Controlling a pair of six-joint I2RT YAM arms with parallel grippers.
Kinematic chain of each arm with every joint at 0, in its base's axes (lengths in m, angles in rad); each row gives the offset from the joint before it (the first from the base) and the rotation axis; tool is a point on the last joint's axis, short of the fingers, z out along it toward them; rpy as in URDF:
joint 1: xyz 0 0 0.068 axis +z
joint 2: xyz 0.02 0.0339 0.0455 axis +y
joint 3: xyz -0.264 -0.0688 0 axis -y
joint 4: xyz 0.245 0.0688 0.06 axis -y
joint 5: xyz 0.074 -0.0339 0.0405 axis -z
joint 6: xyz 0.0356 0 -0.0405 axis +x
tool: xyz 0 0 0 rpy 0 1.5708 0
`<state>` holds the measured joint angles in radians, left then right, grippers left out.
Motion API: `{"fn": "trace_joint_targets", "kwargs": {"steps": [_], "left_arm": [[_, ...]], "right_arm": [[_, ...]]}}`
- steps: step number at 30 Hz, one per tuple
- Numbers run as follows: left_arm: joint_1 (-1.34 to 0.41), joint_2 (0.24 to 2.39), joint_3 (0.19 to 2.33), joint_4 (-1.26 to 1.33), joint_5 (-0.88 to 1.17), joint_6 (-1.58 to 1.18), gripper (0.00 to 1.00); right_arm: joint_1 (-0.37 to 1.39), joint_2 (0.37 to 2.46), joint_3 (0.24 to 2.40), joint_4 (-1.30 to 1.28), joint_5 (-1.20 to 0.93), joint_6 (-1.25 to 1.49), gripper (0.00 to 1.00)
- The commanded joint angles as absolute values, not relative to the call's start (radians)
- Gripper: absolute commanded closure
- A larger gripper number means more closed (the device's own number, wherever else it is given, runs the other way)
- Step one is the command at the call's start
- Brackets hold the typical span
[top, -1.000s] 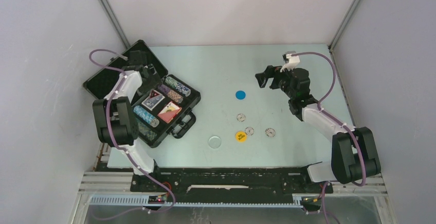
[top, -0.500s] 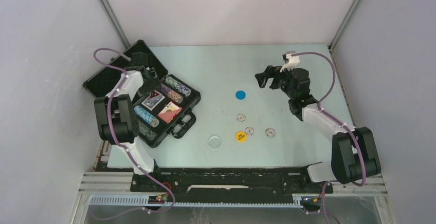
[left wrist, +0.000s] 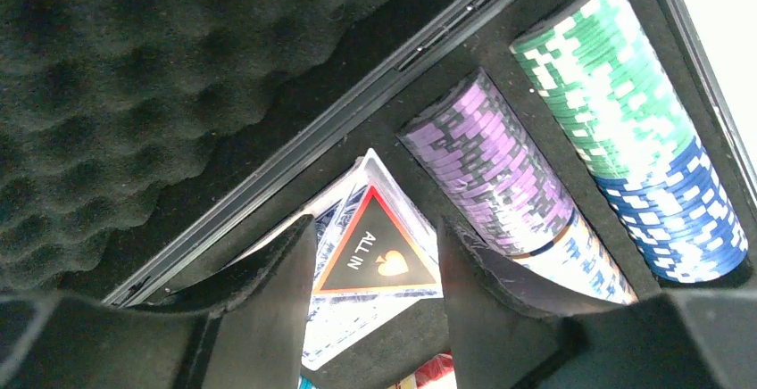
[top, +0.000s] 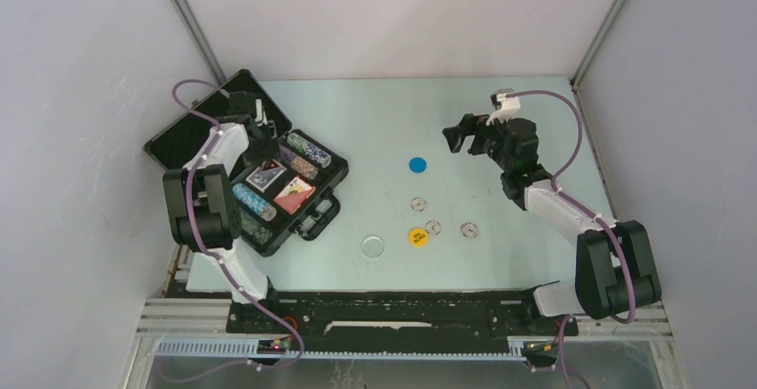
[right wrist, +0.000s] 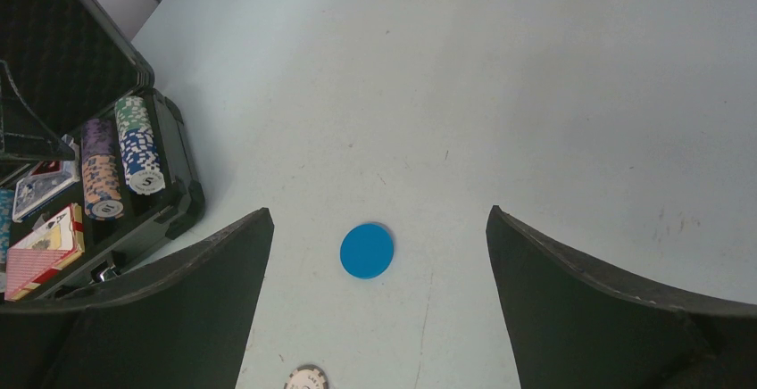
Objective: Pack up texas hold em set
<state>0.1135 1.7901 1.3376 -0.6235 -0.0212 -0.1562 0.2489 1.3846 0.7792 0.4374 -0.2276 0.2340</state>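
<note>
The black case (top: pixel 314 220) lies open at the left, its foam lid (top: pixel 183 135) folded back. It holds chip rows (top: pixel 308 150) and card decks (top: pixel 294 194). My left gripper (top: pixel 262 145) is open inside the case. In the left wrist view its fingers (left wrist: pixel 268 318) stand either side of the dark triangular "ALL IN" marker (left wrist: pixel 375 253), which lies on a blue card deck (left wrist: pixel 357 326) beside purple chips (left wrist: pixel 491 175). My right gripper (top: pixel 460 135) is open and empty above the table, with a blue disc (right wrist: pixel 366 250) below its jaws (right wrist: pixel 379 215).
Loose on the table are the blue disc (top: pixel 417 164), a yellow disc (top: pixel 419 236), a clear disc (top: pixel 373 245) and three pale chips (top: pixel 418 203), (top: pixel 434 227), (top: pixel 469 229). The case's handle (top: pixel 319 213) faces the table's middle. Walls close in the back and both sides.
My left wrist has shifted slightly over the case's back compartments and its cable has risen. The right arm and the loose discs have not moved.
</note>
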Motion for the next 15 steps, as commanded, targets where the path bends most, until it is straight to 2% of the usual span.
{"fn": "trace_joint_targets", "kwargs": {"steps": [1,4,5,8,9,13,15], "left_arm": [[0.104,1.749,1.345,-0.638,0.051,-0.074,0.45],[0.084,1.728,1.34,-0.638,0.007,-0.054,0.44],[0.078,1.718,1.338,-0.638,-0.042,-0.051,0.4],[0.057,1.672,1.331,-0.636,-0.176,-0.062,0.19],[0.046,1.648,1.322,-0.629,-0.212,-0.071,0.15],[0.009,1.549,1.287,-0.622,-0.278,-0.161,0.1],[0.009,1.506,1.265,-0.628,-0.21,-0.254,0.09]], "right_arm": [[0.247,1.384,0.821,0.456,-0.233,0.248,0.0],[0.246,1.384,0.821,0.457,-0.234,0.248,0.0],[0.246,1.384,0.821,0.457,-0.235,0.249,0.0],[0.246,1.381,0.821,0.455,-0.235,0.25,0.0],[0.246,1.381,0.821,0.455,-0.234,0.25,0.01],[0.245,1.382,0.82,0.457,-0.238,0.253,0.0],[0.244,1.381,0.821,0.457,-0.239,0.255,0.0]]}}
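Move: The ALL IN triangle lies flat on the clear-cased card deck in the open case, right between the left fingertips, at most 1 cm below them. From it the red card box is about 6 cm back and 6 cm right, and the purple chips some 3 cm ahead and 4 cm right. The light-blue chips are about 8 cm back and 4 cm left of it. From the idle right hand the triangle is some 42 cm left, about level, 13 cm lower. The ALL IN triangle, still between the left fingertips, gets a last small nudge: the hand shifts barely half a centimetre right, turning about 5 degrees clockwise. Then the fingers spread from half open to nearly wide, letting go of it, and the hand rises about 5 cm, quickening, its left side tilting up some 10 degrees and the hand easing back about 1 cm. ##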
